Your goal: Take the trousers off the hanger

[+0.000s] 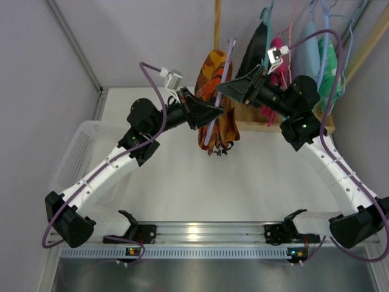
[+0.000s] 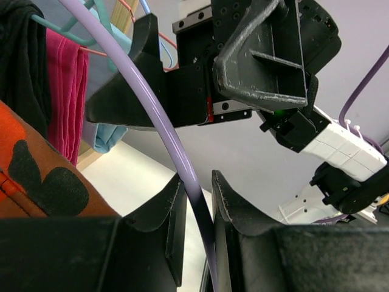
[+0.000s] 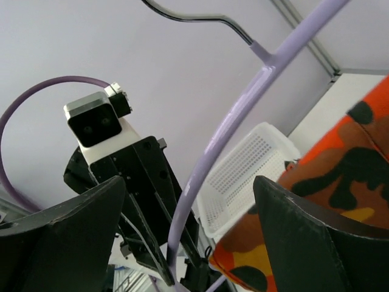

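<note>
The trousers (image 1: 213, 106), orange with dark and yellow blotches, hang folded over the lilac hanger (image 1: 221, 85) in mid-air at the back of the table. My left gripper (image 1: 217, 112) reaches in from the left. In the left wrist view its jaws (image 2: 197, 177) pinch the hanger's thin bar (image 2: 146, 103), with the trousers (image 2: 36, 176) just to the left. My right gripper (image 1: 223, 90) comes from the right, higher up. It stands wide open (image 3: 188, 201), the hanger's arm (image 3: 243, 103) passes between the fingers untouched, and the trousers (image 3: 340, 158) lie against the right finger (image 3: 304, 231).
A wooden rack (image 1: 217, 24) at the back carries a black garment (image 1: 255, 48), a pink one (image 1: 278, 64) and teal ones (image 1: 316, 55) on other hangers. A white perforated basket (image 1: 76, 152) sits at the table's left edge, seen too in the right wrist view (image 3: 243, 176).
</note>
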Robot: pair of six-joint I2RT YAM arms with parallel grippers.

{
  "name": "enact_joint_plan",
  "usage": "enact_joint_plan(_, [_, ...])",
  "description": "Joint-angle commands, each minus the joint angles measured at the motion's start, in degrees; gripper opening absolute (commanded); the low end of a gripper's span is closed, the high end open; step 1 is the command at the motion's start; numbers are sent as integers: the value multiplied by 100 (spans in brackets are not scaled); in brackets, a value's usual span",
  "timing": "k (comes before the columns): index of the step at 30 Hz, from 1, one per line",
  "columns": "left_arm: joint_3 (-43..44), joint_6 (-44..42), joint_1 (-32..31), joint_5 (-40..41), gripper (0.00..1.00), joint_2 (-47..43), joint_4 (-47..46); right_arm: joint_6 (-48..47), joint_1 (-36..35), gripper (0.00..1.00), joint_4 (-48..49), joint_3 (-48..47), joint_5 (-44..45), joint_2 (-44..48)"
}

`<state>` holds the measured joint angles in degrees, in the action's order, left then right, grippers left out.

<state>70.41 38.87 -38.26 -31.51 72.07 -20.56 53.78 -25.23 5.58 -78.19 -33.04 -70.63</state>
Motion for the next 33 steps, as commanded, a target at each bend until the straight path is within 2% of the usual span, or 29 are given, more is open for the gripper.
enact_joint_plan(1, [61, -591, -102, 75, 0, -510, -1390, 264, -280, 85, 1102, -38, 157, -161])
enact_joint_plan(3, [-1, -644, -164, 136, 0, -554, -1381, 273, -412, 80, 1164, -108, 122, -310])
enact_joint_plan(5, [-45, -662, -199, 110, 0, -554, -1381, 431, -447, 67, 1225, -117, 61, -381])
enact_joint_plan(6, [-63, -653, -217, 118, 0, -563, -1381, 510, -465, 56, 1295, -109, 17, -433])
enact_joint_plan(9, [-150, -749, -226, 206, 0, -615, -1258, 563, -474, 38, 1515, -91, -106, -443])
enact_joint_plan(10, [-177, -897, -226, 250, 0, -642, -1119, 581, -465, 25, 1551, -82, -133, -434])
enact_joint_plan(12, [-256, -1082, -226, 320, 2, -694, -986, 616, -465, 11, 1647, -56, -194, -399])
enact_joint_plan(13, [-282, -1310, -226, 442, 5, -756, -855, 668, -474, 0, 1656, -56, -212, -381])
enact_joint_plan(15, [-370, -1592, -226, 627, 8, -844, -696, 748, -465, 0, 1752, -38, -264, -355])
enact_joint_plan(16, [-396, -1872, -226, 828, 14, -948, -634, 809, -456, 0, 1770, -38, -282, -355])
enact_joint_plan(17, [-423, -2040, -226, 935, 40, -1002, -468, 862, -456, 0, 1779, -47, -300, -337])
enact_joint_plan(18, [-440, -2198, -226, 1014, 58, -1054, -371, 932, -465, 0, 1779, -73, -309, -329])
enact_joint_plan(19, [-528, -2548, -226, 1276, 69, -1142, -292, 976, -465, 0, 1753, -91, -300, -329])
enact_joint_plan(20, [-581, -2682, -226, 1496, 85, -1273, -100, 1029, -456, 0, 1727, -108, -300, -311])
enact_joint_plan(22, [-747, -3095, -226, 1918, 97, -1432, 112, 1257, -456, 0, 1718, -117, -326, -285])
enact_joint_plan(23, [-827, -3218, -226, 2312, 98, -1598, 192, 1319, -447, 0, 1753, -117, -344, -276])
enact_joint_plan(25, [-1020, -3656, -217, 2578, 98, -1775, 333, 1476, -447, 0, 1841, -126, -431, -258])
enact_joint_plan(30, [-2056, -4641, -217, 2185, 98, -2564, 491, 2204, -447, 0, 1754, -152, -493, -302])
enact_joint_plan(33, [-2583, -4932, -226, 2288, 98, -2768, 518, 2557, -421, 0, 1569, -222, -493, -320])
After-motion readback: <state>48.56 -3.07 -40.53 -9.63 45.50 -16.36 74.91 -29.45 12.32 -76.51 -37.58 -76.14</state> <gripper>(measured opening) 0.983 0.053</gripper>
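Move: Off to the right hand's left, about 3 cm away and level with it, is the purple hanger's bar where its open fingers will shut; from the left hand, already gripping lower on this bar, that spot is about 7 cm ahead, 2 cm right and 2 cm up. The orange camouflage trousers hang about 10 cm below the right hand, 4 cm left and 1 cm ahead. The black trousers are some 16 cm ahead of that hand, 11 cm right and 5 cm down. Reaching left about 4 cm, the right hand shuts its fingers on the purple bar and keeps hold, rolling some 20 degrees. The left hand keeps its grip while sinking a couple of centimetres, then opens wide and backs off about 10 cm left, away from the hanger, rising first and then dropping, its fingers swinging forward and up. ##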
